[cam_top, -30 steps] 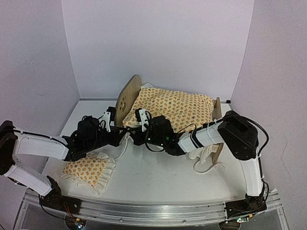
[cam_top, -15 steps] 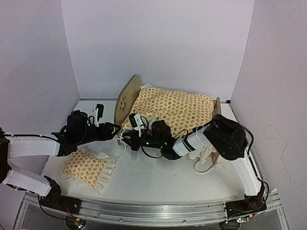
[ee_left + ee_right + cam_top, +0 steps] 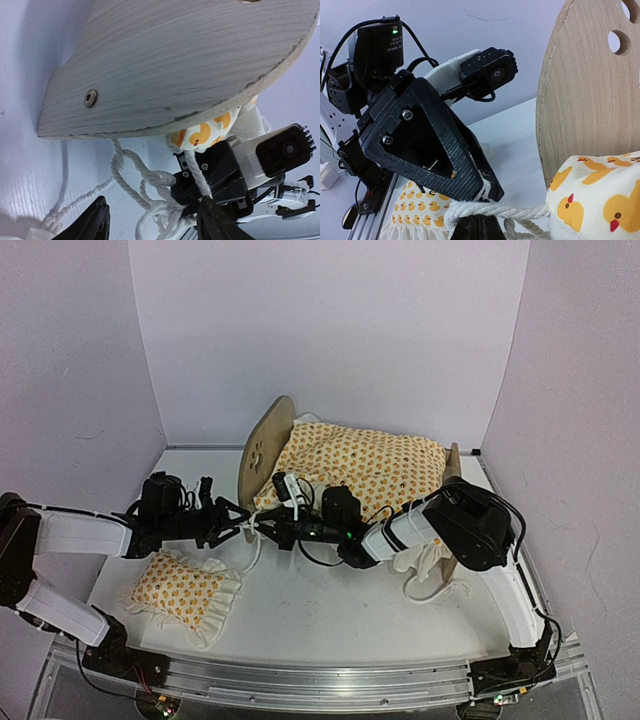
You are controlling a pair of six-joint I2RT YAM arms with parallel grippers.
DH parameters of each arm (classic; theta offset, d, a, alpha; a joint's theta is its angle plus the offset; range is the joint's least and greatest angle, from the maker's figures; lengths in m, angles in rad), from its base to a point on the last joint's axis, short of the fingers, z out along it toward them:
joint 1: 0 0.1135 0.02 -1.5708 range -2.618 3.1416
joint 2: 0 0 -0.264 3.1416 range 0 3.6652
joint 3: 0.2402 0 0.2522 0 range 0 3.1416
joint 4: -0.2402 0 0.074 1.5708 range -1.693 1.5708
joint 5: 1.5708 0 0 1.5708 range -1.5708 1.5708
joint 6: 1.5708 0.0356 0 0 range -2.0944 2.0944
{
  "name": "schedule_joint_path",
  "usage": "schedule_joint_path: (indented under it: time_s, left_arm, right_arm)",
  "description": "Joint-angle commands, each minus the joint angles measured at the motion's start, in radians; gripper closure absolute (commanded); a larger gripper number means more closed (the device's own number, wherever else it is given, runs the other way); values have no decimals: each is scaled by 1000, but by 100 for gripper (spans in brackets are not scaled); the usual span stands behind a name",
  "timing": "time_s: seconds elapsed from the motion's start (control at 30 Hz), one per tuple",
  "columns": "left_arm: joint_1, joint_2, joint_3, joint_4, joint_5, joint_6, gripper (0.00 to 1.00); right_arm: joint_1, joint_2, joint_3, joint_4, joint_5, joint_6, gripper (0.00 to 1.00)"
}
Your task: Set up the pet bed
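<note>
The pet bed stands at the back, its rounded headboard [image 3: 266, 445] on the left and its footboard [image 3: 452, 472] on the right. A duck-print blanket [image 3: 362, 464] covers its top. White rope [image 3: 142, 182] hangs from the blanket's corner [image 3: 202, 136] below the headboard [image 3: 175, 65]. My right gripper [image 3: 263, 529] is shut on this rope [image 3: 492, 211] just in front of the headboard [image 3: 590, 100]. My left gripper [image 3: 155, 222] is open, and the rope's loops lie between its fingertips [image 3: 96, 220]. It meets the right gripper [image 3: 215, 175] tip to tip.
A small ruffled duck-print pillow [image 3: 186, 586] lies on the table at the front left, under my left arm [image 3: 90, 532]. More rope and white ruffle hang at the footboard end [image 3: 432, 575]. White walls close in the back and both sides.
My left gripper has opened and let go of the rope, and its arm has drawn back a little to the left. My right gripper has reached further left with the rope.
</note>
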Motion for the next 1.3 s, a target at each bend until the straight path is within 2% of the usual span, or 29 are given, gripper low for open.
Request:
schedule_joint_path:
  time_s: [0.0, 0.27, 0.4, 0.47, 0.5, 0.57, 0.67, 0.73, 0.8, 0.87, 0.93, 1.07, 1.27]
  left_arm:
    - [2, -4, -38, 160, 81, -169, 44]
    - [3, 49, -108, 341, 119, -362, 56]
    - [2, 82, -137, 450, 97, -426, 77]
    - [3, 90, -162, 524, 82, -450, 95]
    - [3, 90, -171, 552, 75, -457, 100]
    - [3, 82, -174, 578, 72, -444, 100]
    - [3, 71, -184, 579, 68, -429, 100]
    - [7, 78, -189, 579, 77, -431, 100]
    - [10, 81, -191, 583, 83, -430, 100]
    - [11, 77, -191, 583, 88, -431, 100]
    - [11, 69, -193, 584, 89, -432, 100]
    - [13, 64, -193, 585, 96, -426, 100]
    - [18, 28, -202, 584, 99, -426, 100]
  right_arm:
    - [-6, 2, 39, 65, -10, 2, 100]
    - [-6, 1, 27, 89, 7, 0, 100]
    - [-6, 6, 18, 124, 7, 48, 100]
    - [-4, -4, 7, 113, 37, 99, 100]
    - [-3, -22, -7, 82, 61, 141, 96]
    - [-3, -108, -49, -87, 149, 219, 73]
    - [-2, -206, -1, -611, 198, 272, 55]
    - [10, -260, -51, -712, 204, 273, 45]
    - [28, -279, -83, -780, 236, 255, 41]
    - [54, -287, -130, -744, 292, 228, 35]
    - [78, -249, -133, -663, 316, 200, 33]
    - [132, -120, -74, -526, 499, 86, 31]
    - [151, 7, -16, -382, 687, 125, 31]
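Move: The white cord is bunched between the two hands, some 2 cm to the right of the left hand point, 1 cm ahead and slightly below, and about 2 cm left of the right hand, whose fingers already pinch it. From the left hand, the headboard's middle is about 15 cm ahead and 4 cm right, and the small duck pillow roughly 14 cm left, 6 cm back and 11 cm lower. From the right hand, the cord tail on the table is about 3 cm left, 1 cm back and 13 cm down. The cord changes hands: the left fingers, open around it, draw back only about 1 cm, tip up some 20 degrees towards level and shut on it. The right fingers then open wide and let go; that hand backs off right about 4 cm, then drops, about 11 cm in all, swinging partly back left beneath the cord loops, fingers tipping down and turning clockwise. ##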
